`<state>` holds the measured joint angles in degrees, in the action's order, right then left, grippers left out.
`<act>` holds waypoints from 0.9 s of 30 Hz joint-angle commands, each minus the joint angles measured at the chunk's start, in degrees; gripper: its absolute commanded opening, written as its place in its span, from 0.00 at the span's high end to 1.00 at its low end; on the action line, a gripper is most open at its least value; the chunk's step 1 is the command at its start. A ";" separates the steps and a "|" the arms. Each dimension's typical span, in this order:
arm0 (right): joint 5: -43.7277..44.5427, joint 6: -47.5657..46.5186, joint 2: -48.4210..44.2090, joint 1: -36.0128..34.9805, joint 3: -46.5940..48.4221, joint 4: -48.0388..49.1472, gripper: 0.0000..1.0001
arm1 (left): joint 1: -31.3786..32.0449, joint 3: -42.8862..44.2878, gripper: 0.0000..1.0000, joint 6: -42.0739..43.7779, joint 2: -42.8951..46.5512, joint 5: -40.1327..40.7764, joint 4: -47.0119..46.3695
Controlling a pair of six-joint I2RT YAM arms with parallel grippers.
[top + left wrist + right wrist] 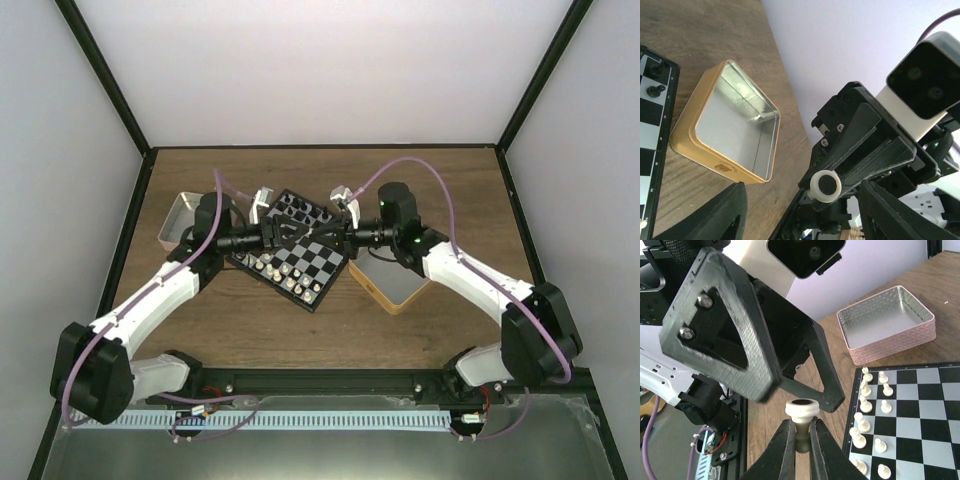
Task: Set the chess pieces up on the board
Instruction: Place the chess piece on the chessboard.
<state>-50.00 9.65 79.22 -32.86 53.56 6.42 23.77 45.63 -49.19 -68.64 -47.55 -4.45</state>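
Note:
My right gripper point(801, 429) is shut on the stem of a cream-white chess piece point(801, 410) and holds it in the air over the middle of the board point(322, 272). The piece's round base point(826, 185) faces the left wrist camera. My left gripper point(802, 200) is open. Its fingers point(827, 375) stand to either side of the piece without touching it. Two rows of white pieces point(866, 407) stand along one edge of the board point(920, 390). Black pieces point(657, 90) stand at the opposite edge. The two grippers meet tip to tip above the board point(305, 237).
An open pink tin point(887, 322) point(178, 215) lies on the wooden table left of the board. An open yellow tin point(725, 125) lies right of it point(395, 285). Black frame posts and white walls bound the table.

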 commanded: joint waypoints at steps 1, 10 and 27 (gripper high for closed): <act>-0.85 -2.20 1.33 -0.83 3.56 -1.54 0.99 | 0.49 0.04 0.42 -2.70 -1.82 -1.69 0.00; 1.63 -2.57 2.58 -1.94 5.47 -3.17 0.99 | 0.55 -1.22 0.57 -9.61 -3.67 -1.05 -7.12; 7.67 6.62 2.53 -2.12 2.54 3.12 0.92 | 0.84 -1.96 0.96 -9.89 -3.82 -0.79 -6.58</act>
<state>-46.06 11.70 82.87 -34.70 56.45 3.51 24.10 44.07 -58.85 -72.16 -47.03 -10.94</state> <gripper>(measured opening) 0.074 0.135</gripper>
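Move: About 4 cm to the left fingers' right, level with them, is the pale chess piece, base end towards them; it sticks out about 1 cm left of the right hand, which keeps it pinched about 5 cm from the left fingers. The chessboard's middle lies roughly 14 cm ahead of the left hand and 23 cm below it; the orange tray is some 8 cm ahead, 21 cm right and 22 cm below the left hand. Closing in mid-air on the offered chess piece, the left fingers shut from about two-thirds open until they pinch its base end, while the left hand eases only some 1 cm down and forward and tips slightly. The right hand keeps its closed grip and feeds the piece in, going about 1.5 cm down, 1.5 cm left towards the left fingers and 1 cm forward. ##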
